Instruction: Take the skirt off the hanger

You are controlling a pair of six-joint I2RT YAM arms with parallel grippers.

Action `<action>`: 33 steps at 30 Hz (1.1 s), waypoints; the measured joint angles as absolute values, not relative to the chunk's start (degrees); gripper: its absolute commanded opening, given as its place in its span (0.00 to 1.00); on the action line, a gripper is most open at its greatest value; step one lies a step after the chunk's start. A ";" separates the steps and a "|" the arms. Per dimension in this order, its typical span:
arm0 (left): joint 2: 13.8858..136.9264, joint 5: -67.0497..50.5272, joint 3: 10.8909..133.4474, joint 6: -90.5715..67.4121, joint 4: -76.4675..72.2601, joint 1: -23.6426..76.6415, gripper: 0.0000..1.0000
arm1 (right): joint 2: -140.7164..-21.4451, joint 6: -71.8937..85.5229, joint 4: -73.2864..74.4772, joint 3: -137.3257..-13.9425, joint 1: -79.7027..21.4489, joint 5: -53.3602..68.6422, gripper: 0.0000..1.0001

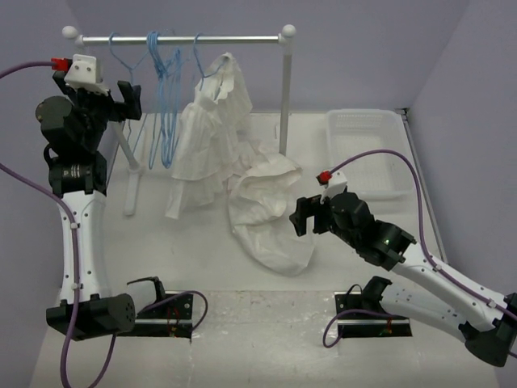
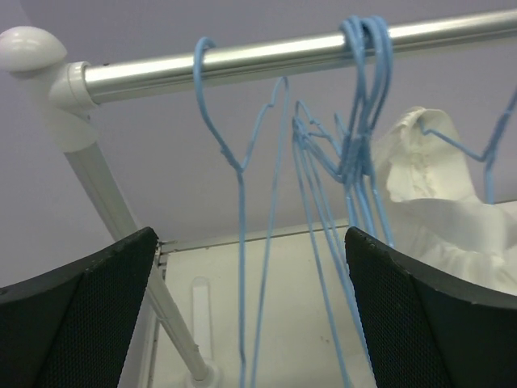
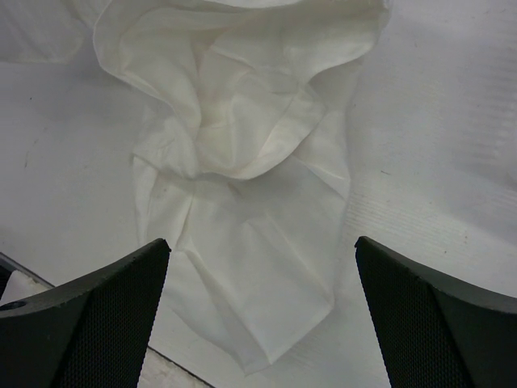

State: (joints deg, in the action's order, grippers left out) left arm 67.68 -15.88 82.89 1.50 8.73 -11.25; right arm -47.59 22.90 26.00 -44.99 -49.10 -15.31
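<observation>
The plain white skirt (image 1: 271, 214) lies crumpled on the table, off any hanger; it fills the right wrist view (image 3: 242, 162). Several bare light-blue wire hangers (image 1: 166, 105) hang on the rail (image 1: 178, 38); I cannot tell which one held the skirt. They also show in the left wrist view (image 2: 355, 121). My left gripper (image 1: 129, 97) is raised beside the rail's left end, open and empty, facing the hangers (image 2: 250, 323). My right gripper (image 1: 303, 217) is open and empty high above the skirt's right edge (image 3: 262, 323).
A white ruffled garment (image 1: 210, 137) hangs on a hanger at the rail's right part and shows in the left wrist view (image 2: 436, 186). The rack's right post (image 1: 284, 97) and left leg (image 1: 129, 170) stand on the table. A white tray (image 1: 363, 115) sits at the back right.
</observation>
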 measured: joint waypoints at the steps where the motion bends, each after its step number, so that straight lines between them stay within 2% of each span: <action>1: 66.92 -16.99 82.83 0.62 9.34 -11.25 1.00 | -47.46 22.96 26.04 -44.99 -49.10 -15.25 0.99; 10: 61.01 -24.69 79.26 -3.88 12.03 -10.55 1.00 | -47.22 23.31 26.15 -44.88 -49.10 -13.45 0.99; 18: 65.49 -23.20 78.32 -1.80 18.28 -9.52 1.00 | -47.57 23.31 26.15 -44.88 -49.10 -12.40 0.99; 25: 65.78 -18.94 76.99 1.58 20.80 -4.58 0.98 | -48.69 23.53 26.22 -44.88 -49.10 -12.25 0.99; 33: 66.00 -15.86 76.99 2.37 21.96 -4.03 1.00 | -48.75 24.21 26.17 -44.80 -49.10 -11.81 0.99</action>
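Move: Some 8 cm ahead of the left hand, about 19 cm to its right and slightly below it, is the neck of the hanger that still carries the skirt. Between them hangs the bundle of empty hangers, about 8 cm ahead and 9 cm right; the lone empty hanger is 8 cm ahead, 1 cm right. From the right hand the skirt's hanger is roughly 25 cm ahead, 27 cm left and 23 cm higher. Backing off the lone empty hanger with open fingers, the left hand first draws back and right about 4 cm each way, then sinks some 9 cm below its starting height, easing a little forward again and slightly farther right towards the skirt's hanger. The wrist tips down about 15 degrees and swings slightly clockwise, leaving the open fingers facing the lower part of the bundle. ##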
